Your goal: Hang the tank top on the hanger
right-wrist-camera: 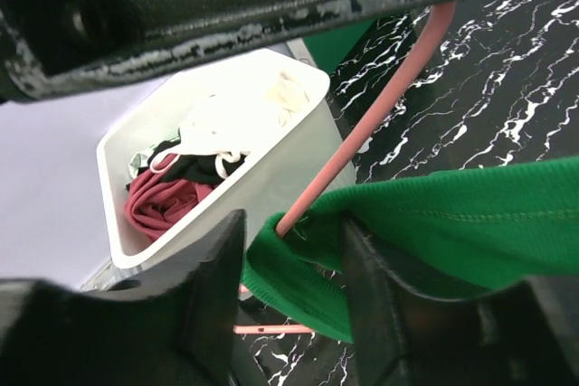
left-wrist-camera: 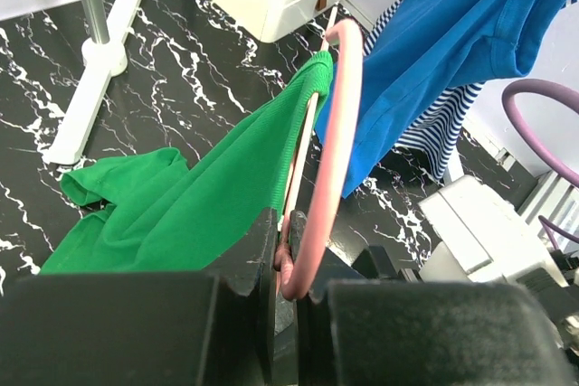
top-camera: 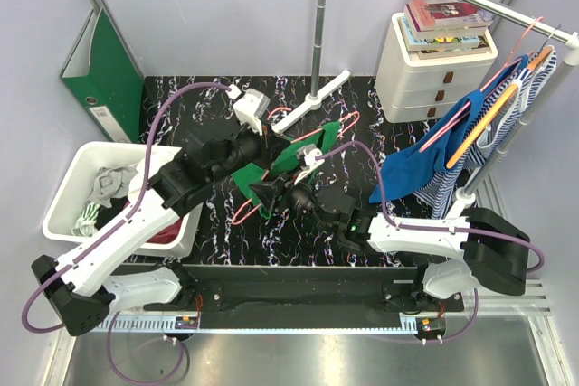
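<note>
The green tank top (top-camera: pixel 303 153) hangs half-threaded on the thin pink hanger (top-camera: pixel 242 214) above the middle of the black table. My left gripper (top-camera: pixel 268 144) is shut on the hanger's wire (left-wrist-camera: pixel 339 115), low between its jaws (left-wrist-camera: pixel 288 243), and the tank top (left-wrist-camera: pixel 181 214) drapes off to the left of the wire. My right gripper (top-camera: pixel 264 196) comes in from the right. In the right wrist view its jaws (right-wrist-camera: pixel 291 255) stand partly open around a folded strap edge of the tank top (right-wrist-camera: pixel 452 214), where the hanger (right-wrist-camera: pixel 380 115) enters the fabric.
A white bin (top-camera: pixel 81 164) of clothes sits at the left, also in the right wrist view (right-wrist-camera: pixel 298 101). A rail at the right holds blue and striped garments (top-camera: pixel 425 164). A white drawer unit (top-camera: pixel 434 74), a stand base (top-camera: pixel 312 101) and a green binder (top-camera: pixel 99 65) are at the back.
</note>
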You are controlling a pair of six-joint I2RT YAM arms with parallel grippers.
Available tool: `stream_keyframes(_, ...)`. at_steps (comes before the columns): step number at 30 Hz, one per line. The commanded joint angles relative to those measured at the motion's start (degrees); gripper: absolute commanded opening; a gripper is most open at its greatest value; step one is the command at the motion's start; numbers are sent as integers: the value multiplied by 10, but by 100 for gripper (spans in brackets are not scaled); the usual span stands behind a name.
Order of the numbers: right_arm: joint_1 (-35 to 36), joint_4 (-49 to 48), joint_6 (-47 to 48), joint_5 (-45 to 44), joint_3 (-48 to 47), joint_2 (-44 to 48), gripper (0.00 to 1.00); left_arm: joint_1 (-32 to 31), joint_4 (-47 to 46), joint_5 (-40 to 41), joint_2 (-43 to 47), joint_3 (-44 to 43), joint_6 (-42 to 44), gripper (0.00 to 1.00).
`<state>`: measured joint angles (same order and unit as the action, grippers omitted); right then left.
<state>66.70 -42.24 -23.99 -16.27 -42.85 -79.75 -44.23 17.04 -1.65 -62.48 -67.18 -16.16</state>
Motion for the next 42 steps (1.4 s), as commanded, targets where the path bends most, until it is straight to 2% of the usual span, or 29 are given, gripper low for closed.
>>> stream_keyframes(1, 4, -40, 11, -36, -25, -9, 47, -4, -49, 1, -2, -38, -14, 0)
stream_keyframes(2, 3, -41, 10, -39, -24, -9, 40, -3, -49, 1, -2, -38, -14, 0)
stream_keyframes(5, 3, -42, 10, -41, -24, -11, 30, -3, -48, -4, -5, -41, -12, 0)
stream_keyframes(10, 3, -57, 4, -51, -15, -10, 5, -3, -40, -18, -13, -46, -12, 0)
stream_keyframes(12, 3, -62, 0, -58, -10, -5, 0, -3, -37, -19, -16, -48, -11, 0)
stream_keyframes(14, 3, -59, -2, -62, -9, -1, 0, -3, -36, -19, -16, -48, -11, 0)
stream_keyframes(16, 3, -53, -4, -68, -9, 2, 0, -4, -36, -24, -16, -49, -9, 7)
stream_keyframes(17, 2, -50, -5, -68, -11, 4, 0, -3, -35, -27, -16, -50, -9, 23)
stream_keyframes(19, 2, -45, -7, -67, -14, 8, 0, -3, -32, -33, -16, -51, -5, 33)
stream_keyframes(20, 1, -42, -7, -64, -20, 11, 0, -3, -31, -34, -14, -52, -4, 46)
stream_keyframes(22, -2, -18, -9, -61, -29, 14, 0, -4, -27, -34, -11, -51, -1, 59)
stream_keyframes(23, -5, -10, -11, -54, -37, 19, 0, -4, -23, -29, -8, -49, -1, 72)
stream_keyframes(25, -21, 0, -18, -46, -39, 23, 0, -4, -22, -30, 2, -39, 3, 78)
stream_keyframes(26, -29, 1, -28, -28, -38, 29, 0, -3, -21, -34, 9, -34, 5, 86)
stream_keyframes(29, -66, 17, -53, 12, -43, 36, 0, -3, -17, -34, 31, -17, 15, 98)
stream_keyframes(36, -138, 65, -70, 82, -71, 55, 0, -3, -7, 4, 101, 16, 37, 99)
stream_keyframes(42, -206, 103, -80, 135, -116, 64, 0, -4, 29, 50, 137, 9, 39, 99)
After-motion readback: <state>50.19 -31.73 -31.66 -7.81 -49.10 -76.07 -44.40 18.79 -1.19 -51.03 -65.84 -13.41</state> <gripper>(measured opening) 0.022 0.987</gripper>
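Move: From the right gripper, the pink hanger's wire at the green top's edge is about 1 cm ahead, already between its open fingers. The tank top's middle lies some 4 cm ahead, 3 cm right and 5 cm lower; the rack's pole foot is roughly 19 cm ahead, 9 cm right and 22 cm down. From the left gripper, still pinching the hanger near its hook, that spot on the wire is about 5 cm back, 2 cm left and 6 cm below. Shut the right gripper on the hanger's wire at the top's edge, easing about 1.5 cm forward. Once it grips, open the left fingers wide to let go near the hook and draw that hand up, left and back, clear of the hanger. Meanwhile carry hanger and top with the right hand some 7 cm forward, 5 cm right and a few centimetres up, towards the rack's pole. ##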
